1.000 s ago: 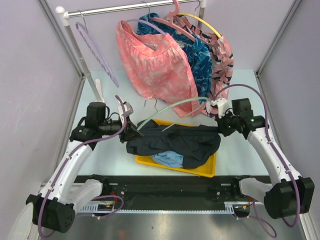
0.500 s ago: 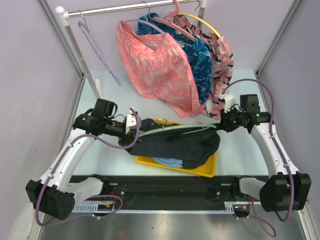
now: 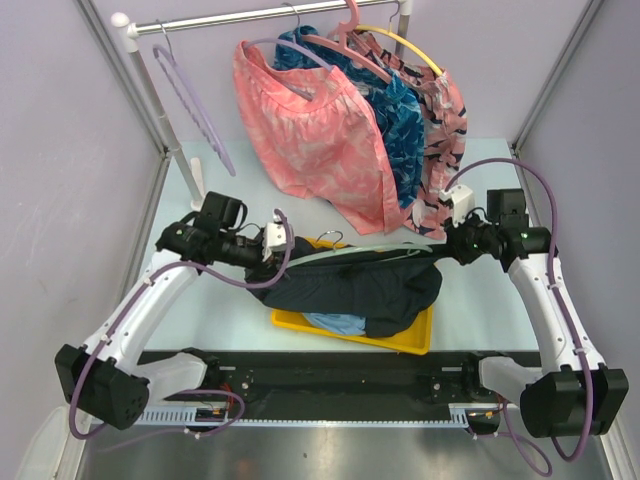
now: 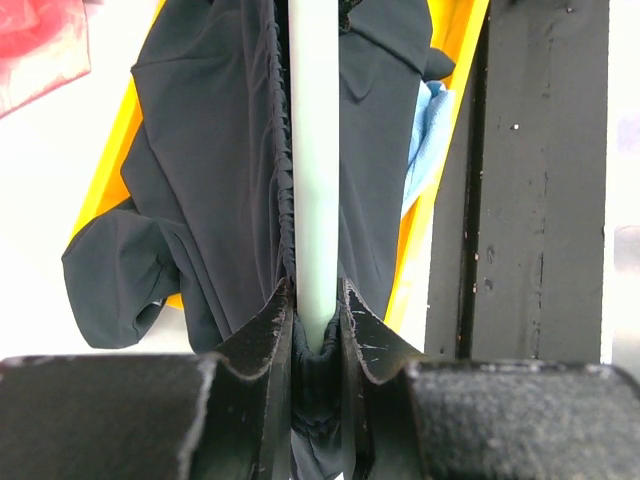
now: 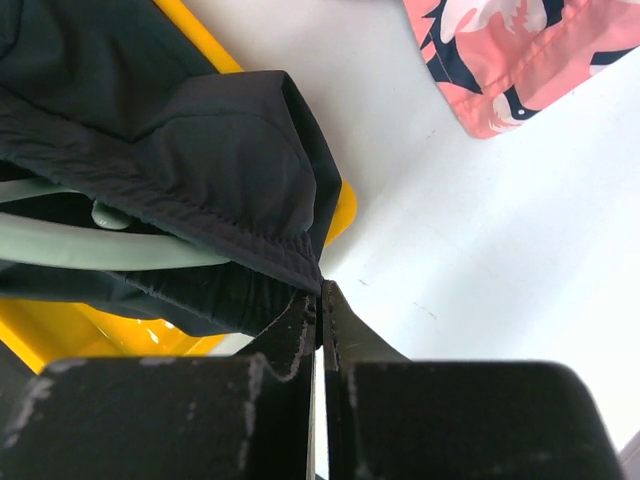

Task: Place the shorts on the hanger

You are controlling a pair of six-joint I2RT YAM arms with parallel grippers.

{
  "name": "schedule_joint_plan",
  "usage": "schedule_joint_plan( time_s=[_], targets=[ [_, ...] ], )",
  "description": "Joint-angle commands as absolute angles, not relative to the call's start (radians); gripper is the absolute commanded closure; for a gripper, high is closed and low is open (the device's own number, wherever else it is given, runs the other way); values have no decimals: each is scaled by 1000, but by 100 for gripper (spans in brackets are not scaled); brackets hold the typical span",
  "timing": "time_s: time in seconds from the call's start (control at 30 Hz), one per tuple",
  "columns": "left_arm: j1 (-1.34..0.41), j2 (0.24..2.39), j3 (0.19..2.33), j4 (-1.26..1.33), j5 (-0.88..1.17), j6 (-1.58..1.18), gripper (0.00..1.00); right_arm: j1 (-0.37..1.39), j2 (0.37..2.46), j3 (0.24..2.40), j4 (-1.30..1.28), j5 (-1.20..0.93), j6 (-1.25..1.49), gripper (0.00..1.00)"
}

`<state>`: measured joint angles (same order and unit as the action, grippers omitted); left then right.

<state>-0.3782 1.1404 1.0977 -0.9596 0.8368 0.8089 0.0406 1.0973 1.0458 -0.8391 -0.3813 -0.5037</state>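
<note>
The dark navy shorts (image 3: 365, 285) hang over the yellow tray (image 3: 415, 343), stretched between my two grippers. The mint-green hanger (image 3: 345, 256) lies across them, its bar partly inside the waistband and its silver hook (image 3: 333, 238) on top. My left gripper (image 3: 275, 255) is shut on the hanger's bar (image 4: 315, 150), with dark fabric (image 4: 220, 180) bunched between the fingers (image 4: 270, 330). My right gripper (image 3: 441, 245) is shut on the waistband corner (image 5: 290, 262) of the shorts (image 5: 220, 150). The hanger's end (image 5: 90, 245) shows under the waistband there.
A light blue garment (image 3: 335, 320) lies in the tray under the shorts. Behind, a rail (image 3: 260, 14) holds pink and blue patterned clothes (image 3: 320, 130) and a lavender hanger (image 3: 195, 100). The patterned hem (image 5: 520, 50) hangs near my right gripper. The black base rail (image 4: 540, 200) runs along the near edge.
The hanger has dropped from above the shorts to along the waistband. My left gripper turned and dropped a little with it. My right gripper rose a little, still shut on the waistband.
</note>
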Motion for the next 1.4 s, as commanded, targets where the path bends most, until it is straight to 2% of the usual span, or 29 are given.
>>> schedule_joint_plan(
  time_s=[0.0,0.13,0.3,0.5,0.7,0.9,1.07,1.1,1.13,1.17,1.27,1.33,1.37],
  targets=[
    [-374,1158,1137,-1058,717,814,100,-3,1074,1106,-822,-196,-597,100],
    [-414,1213,1178,-1130,675,850,100,80,1060,1141,-827,-180,-614,100],
    [-488,1218,1204,-1103,620,796,99,196,1042,1169,-841,-141,-620,100],
    [-546,1206,1236,-1134,670,814,100,397,1051,1181,-835,-94,-618,100],
    [-629,1187,1244,-1175,623,841,100,567,1081,1250,-854,-115,-646,100],
    [-634,1132,1264,-1155,627,793,100,702,1081,1365,-903,-143,-627,100],
    [-574,1071,1249,-1095,679,715,100,709,1081,1385,-928,-188,-635,100],
    [-560,1059,1243,-1079,687,704,100,701,1086,1384,-936,-204,-638,97],
    [-551,1052,1238,-1071,690,704,100,681,1085,1387,-942,-218,-640,90],
    [-537,1049,1229,-1065,690,704,100,666,1083,1385,-945,-236,-638,69],
    [-519,1046,1221,-1037,702,701,100,592,1075,1391,-899,-255,-614,33],
    [-512,1058,1223,-1029,718,704,100,511,1077,1440,-887,-291,-578,24],
    [-506,1061,1221,-1029,725,704,100,487,1081,1463,-887,-342,-568,22]
  ],
)
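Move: The right gripper pinches the right corner of the shorts' waistband; the hanger's right end, already poking into the waistband opening, lies about 5 cm to its left and 1 cm ahead, roughly level. The hook is some 29 cm to this hand's left and 4 cm ahead; the yellow bin's middle is about 21 cm left, 9 cm back and 14 cm below. From the left gripper, holding the hanger's left end with the shorts, the hanger's right end is some 40 cm right and 6 cm ahead. Bring the right gripper, still pinching the waistband corner, about 12 cm left and 10 cm up, drifting back a little, over the hanger's right end, turning counter-clockwise some 30 degrees and tipping its fingers up; then open it and release the cloth. Keep the left gripper's hold on the hanger and shorts while it eases back 5 cm, dips slightly, then rises. ##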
